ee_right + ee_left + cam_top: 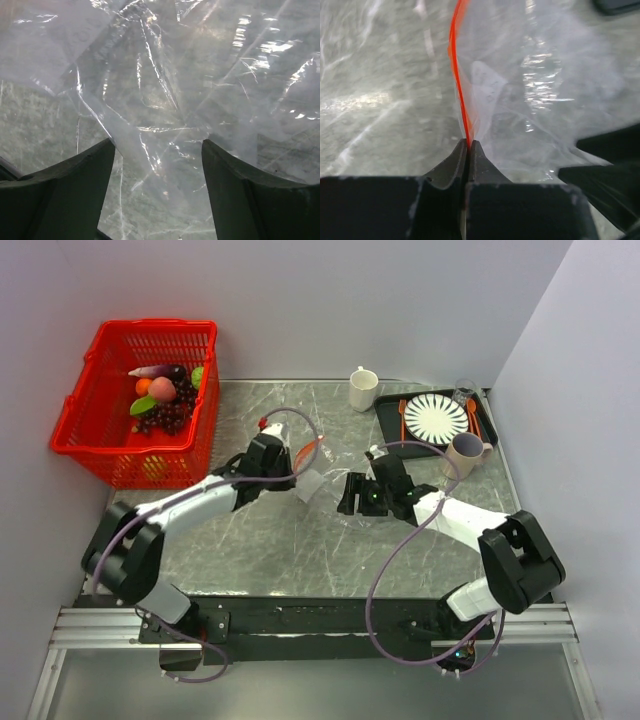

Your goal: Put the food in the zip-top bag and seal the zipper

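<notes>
The zip-top bag lies crumpled and clear on the marble table between my two arms. Its red-orange zipper runs up and away from my left gripper, which is shut on the strip's near end. From above, that left gripper sits at the bag's left edge, beside the zipper. My right gripper stands open over the bag, with film under the gap between its fingers. It reaches the bag's right side in the top view. The food lies in the red basket.
The red basket stands at the table's far left. At the back right there is a white mug, a black tray with a striped plate and orange cutlery, and a mauve cup. Walls close in behind and to the right.
</notes>
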Motion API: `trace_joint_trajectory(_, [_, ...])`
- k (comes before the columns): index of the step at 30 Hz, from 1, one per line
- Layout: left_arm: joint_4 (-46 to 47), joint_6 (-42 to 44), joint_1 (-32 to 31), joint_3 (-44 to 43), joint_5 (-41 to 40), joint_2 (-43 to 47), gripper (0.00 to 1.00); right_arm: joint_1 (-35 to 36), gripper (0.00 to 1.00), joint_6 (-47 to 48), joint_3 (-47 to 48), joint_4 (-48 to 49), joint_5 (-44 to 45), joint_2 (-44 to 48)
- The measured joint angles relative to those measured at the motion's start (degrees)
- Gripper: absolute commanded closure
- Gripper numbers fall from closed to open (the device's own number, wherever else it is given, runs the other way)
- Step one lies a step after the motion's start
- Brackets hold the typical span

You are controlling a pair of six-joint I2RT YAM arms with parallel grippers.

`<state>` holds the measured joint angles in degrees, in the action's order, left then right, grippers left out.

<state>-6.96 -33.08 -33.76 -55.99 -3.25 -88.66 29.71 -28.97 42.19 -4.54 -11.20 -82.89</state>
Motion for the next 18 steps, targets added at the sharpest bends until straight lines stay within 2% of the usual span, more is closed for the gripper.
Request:
trace_joint_trajectory(4, [1.5, 2.5, -6.8, 1.5, -5.4, 7.5, 0.99, 0.0, 0.22, 0.3, 3.6, -4.2, -0.7, 1.8])
trace_joint_trajectory(8, [2.7, 4.2, -14.8, 3.2, -12.5, 12.2, 0.99, 0.0, 0.23, 0.1, 12.4, -9.5, -0.4, 3.0])
trace_joint_trajectory(12, [2.2, 4.9, -19.9, 3.5, -19.6, 13.6, 0.99, 0.0, 0.24, -1.3, 18.6, -12.3, 1.4, 5.2])
trace_joint_trajectory(18, [1.9, 7.1, -26.1, 3.5, -30.2, 14.7, 0.99, -0.1, 0.27, -4.6, 21.7, -16.3, 4.2, 10.1])
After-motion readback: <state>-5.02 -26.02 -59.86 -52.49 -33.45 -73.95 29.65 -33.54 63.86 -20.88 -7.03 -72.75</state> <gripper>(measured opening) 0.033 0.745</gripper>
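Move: My left hand already pinches the near end of the bag's orange zipper, about 5 cm above the table. The zipper's far end lies roughly 10 cm ahead and 7 cm right of it, some 4 cm lower. From my open right hand, low over the bag's bottom, that far end is about 16 cm ahead and 8 cm left at much the same height. The white mug stands 27 cm ahead of my right hand and 1 cm right, the tray 20 cm ahead and 18 cm right. I keep my left fingers shut on the zipper's end and haul the bag up about 9 cm, 8 cm back and some 5 cm right, away from the basket, my fingertips tipping up by over 20 degrees. Meanwhile my right hand, fingers still wide, climbs fast off the bag's bottom, some 17 cm up and a little forward, tilting its tips up too. ##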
